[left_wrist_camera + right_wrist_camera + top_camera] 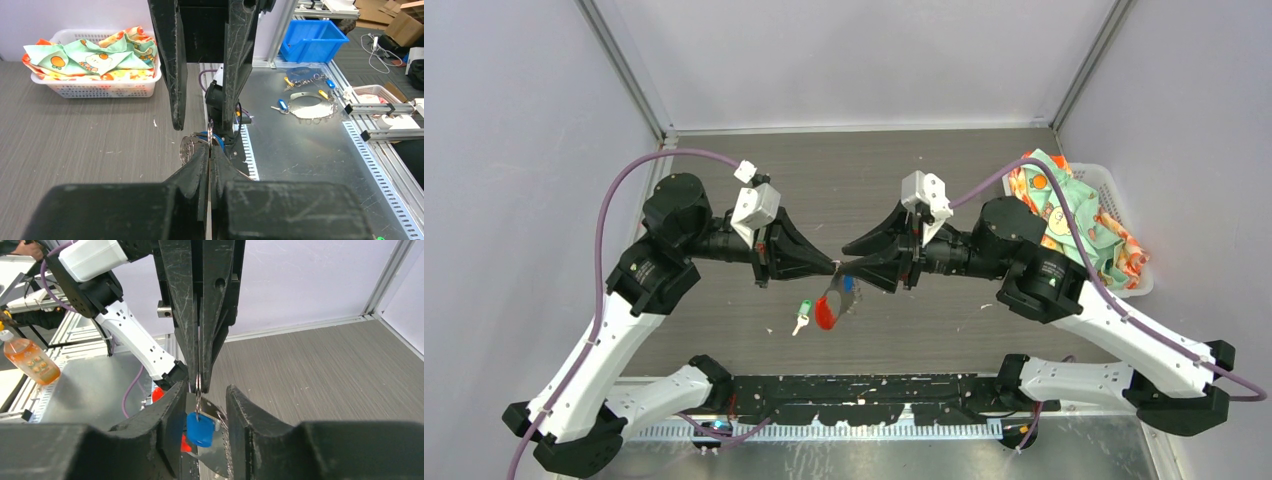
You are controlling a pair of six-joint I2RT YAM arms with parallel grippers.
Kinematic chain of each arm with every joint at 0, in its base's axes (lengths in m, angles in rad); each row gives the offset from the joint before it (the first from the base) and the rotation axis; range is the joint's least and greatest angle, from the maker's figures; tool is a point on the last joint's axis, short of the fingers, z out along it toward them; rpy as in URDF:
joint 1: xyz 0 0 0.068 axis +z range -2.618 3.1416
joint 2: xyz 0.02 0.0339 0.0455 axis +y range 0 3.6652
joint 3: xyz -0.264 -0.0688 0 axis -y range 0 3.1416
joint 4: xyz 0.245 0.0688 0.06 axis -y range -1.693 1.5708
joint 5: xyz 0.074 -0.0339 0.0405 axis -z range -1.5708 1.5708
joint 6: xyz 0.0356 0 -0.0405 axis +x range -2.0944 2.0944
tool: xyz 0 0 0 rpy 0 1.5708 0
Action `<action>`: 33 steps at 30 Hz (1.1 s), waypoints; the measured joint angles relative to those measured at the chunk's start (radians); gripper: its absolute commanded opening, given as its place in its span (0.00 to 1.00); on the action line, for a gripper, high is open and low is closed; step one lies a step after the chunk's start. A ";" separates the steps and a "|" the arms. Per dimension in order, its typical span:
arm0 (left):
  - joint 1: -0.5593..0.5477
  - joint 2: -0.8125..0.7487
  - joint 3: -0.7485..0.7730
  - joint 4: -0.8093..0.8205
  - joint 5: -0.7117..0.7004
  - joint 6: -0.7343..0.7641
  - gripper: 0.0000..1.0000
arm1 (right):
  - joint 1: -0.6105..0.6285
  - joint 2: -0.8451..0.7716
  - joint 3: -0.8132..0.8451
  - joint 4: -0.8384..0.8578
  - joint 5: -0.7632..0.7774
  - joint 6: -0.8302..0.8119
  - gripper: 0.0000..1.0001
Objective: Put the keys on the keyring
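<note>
My left gripper [835,266] is shut on the thin metal ring of the keyring [210,134], held above the table. A silver tag [838,300] and the red loop [825,314] dangle beneath it. A blue-headed key [200,429] hangs on that ring. My right gripper [207,390] meets the left tip to tip and stands open, one finger on each side of the blue key. In the left wrist view the blue key [217,140] peeks out behind my closed fingertips [199,159]. A green-headed key [804,308] lies loose on the table just left of the red loop.
A white basket [1124,262] holding patterned cloth [1069,205] sits at the table's right back. Grey walls enclose the table. Off the table lie a blue bin [312,40], spare keys with a chain [312,105] and an orange bottle [30,360].
</note>
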 measured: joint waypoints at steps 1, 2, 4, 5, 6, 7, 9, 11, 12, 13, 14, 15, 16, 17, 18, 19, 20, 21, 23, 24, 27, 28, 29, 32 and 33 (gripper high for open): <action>0.000 0.000 0.000 0.000 0.001 -0.001 0.00 | 0.000 0.007 0.000 0.011 -0.002 0.006 0.35; 0.000 0.000 0.000 0.000 0.002 -0.002 0.00 | 0.000 0.012 0.000 0.020 -0.004 0.011 0.33; 0.000 0.000 0.000 0.000 0.004 -0.003 0.00 | 0.000 0.014 0.000 0.032 -0.006 0.018 0.25; 0.000 0.000 0.000 0.000 0.004 -0.003 0.00 | 0.000 0.014 0.000 0.035 -0.008 0.023 0.21; 0.000 0.000 0.000 0.000 0.004 -0.003 0.00 | 0.000 0.014 0.000 0.039 -0.010 0.025 0.17; 0.000 0.000 0.000 0.000 0.004 -0.003 0.00 | 0.000 0.014 0.000 0.041 -0.014 0.028 0.15; 0.000 0.000 0.000 0.000 0.004 -0.003 0.00 | -0.001 0.018 0.005 0.036 -0.019 0.029 0.17; 0.000 0.000 0.000 0.001 0.004 -0.003 0.00 | -0.001 0.028 0.019 0.017 -0.024 0.028 0.24; 0.000 0.000 0.000 0.002 0.004 -0.003 0.00 | -0.001 0.033 0.027 0.004 -0.026 0.026 0.27; 0.000 0.000 0.000 0.002 0.004 -0.003 0.00 | -0.001 0.039 0.035 -0.007 -0.029 0.025 0.27; 0.000 0.000 0.000 0.003 0.004 -0.003 0.00 | -0.001 0.045 0.042 -0.018 -0.031 0.023 0.26; 0.000 0.000 0.000 0.004 0.004 -0.003 0.00 | -0.001 0.049 0.047 -0.028 -0.032 0.021 0.23; 0.000 0.000 0.000 0.005 0.004 -0.003 0.00 | -0.001 0.050 0.047 -0.038 -0.032 0.021 0.18; 0.000 0.000 0.000 0.007 0.004 -0.003 0.00 | -0.001 0.050 0.048 -0.047 -0.032 0.020 0.11; 0.000 0.000 0.000 0.007 0.004 -0.003 0.00 | -0.001 0.050 0.048 -0.055 -0.032 0.019 0.05; 0.000 0.000 0.000 0.007 0.004 -0.003 0.00 | -0.001 0.051 0.048 -0.057 -0.032 0.018 0.02; 0.000 0.000 0.000 0.007 0.003 -0.003 0.00 | -0.001 0.050 0.048 -0.058 -0.034 0.016 0.01; 0.000 0.000 0.000 0.007 0.004 -0.003 0.00 | -0.001 0.049 0.048 -0.058 -0.032 0.017 0.01; 0.000 0.000 0.000 0.006 0.005 0.003 0.07 | -0.001 0.049 0.049 -0.062 -0.032 0.017 0.01; 0.000 0.000 0.000 0.000 0.004 0.018 0.19 | -0.003 0.049 0.054 -0.072 -0.031 0.014 0.01; -0.004 0.009 0.021 -0.082 -0.009 0.129 0.35 | -0.003 0.062 0.090 -0.144 -0.029 0.001 0.01; -0.004 0.014 0.034 -0.124 -0.017 0.170 0.37 | -0.006 0.078 0.128 -0.198 -0.029 -0.009 0.01; -0.004 0.024 0.056 -0.178 -0.028 0.217 0.38 | -0.007 0.096 0.167 -0.238 -0.029 -0.021 0.01; -0.004 0.070 0.140 -0.321 -0.049 0.329 0.32 | -0.007 0.162 0.299 -0.363 -0.030 -0.059 0.01; -0.004 0.084 0.165 -0.353 -0.051 0.356 0.30 | -0.008 0.189 0.347 -0.410 -0.031 -0.073 0.01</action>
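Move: The small split ring carrying the blue-tagged key and the red-ended keyring hoop is pinched in the left fingertips, right at that hand's point. From the right hand it lies about 2 cm left and 1 cm lower, level fore and aft, just off the parted fingers. From the left hand, the blue tag hangs 4 cm down, 1 back and 2 right; the red end is 7 down, 5 back and 1 left. The green-tagged key lies on the table, roughly 8 left, 4 ahead and 41 below. The split ring changes hands: while the left keeps its pinch and stays put, the right edges about 1 cm left onto the ring, half closes, parts slightly, sinks about 1 cm and shuts on it. The left then opens to about a third, easing 1.5 cm down and 1 cm forward; the right keeps its pinch, rises back slightly and tips its fingers down some 10 degrees. ##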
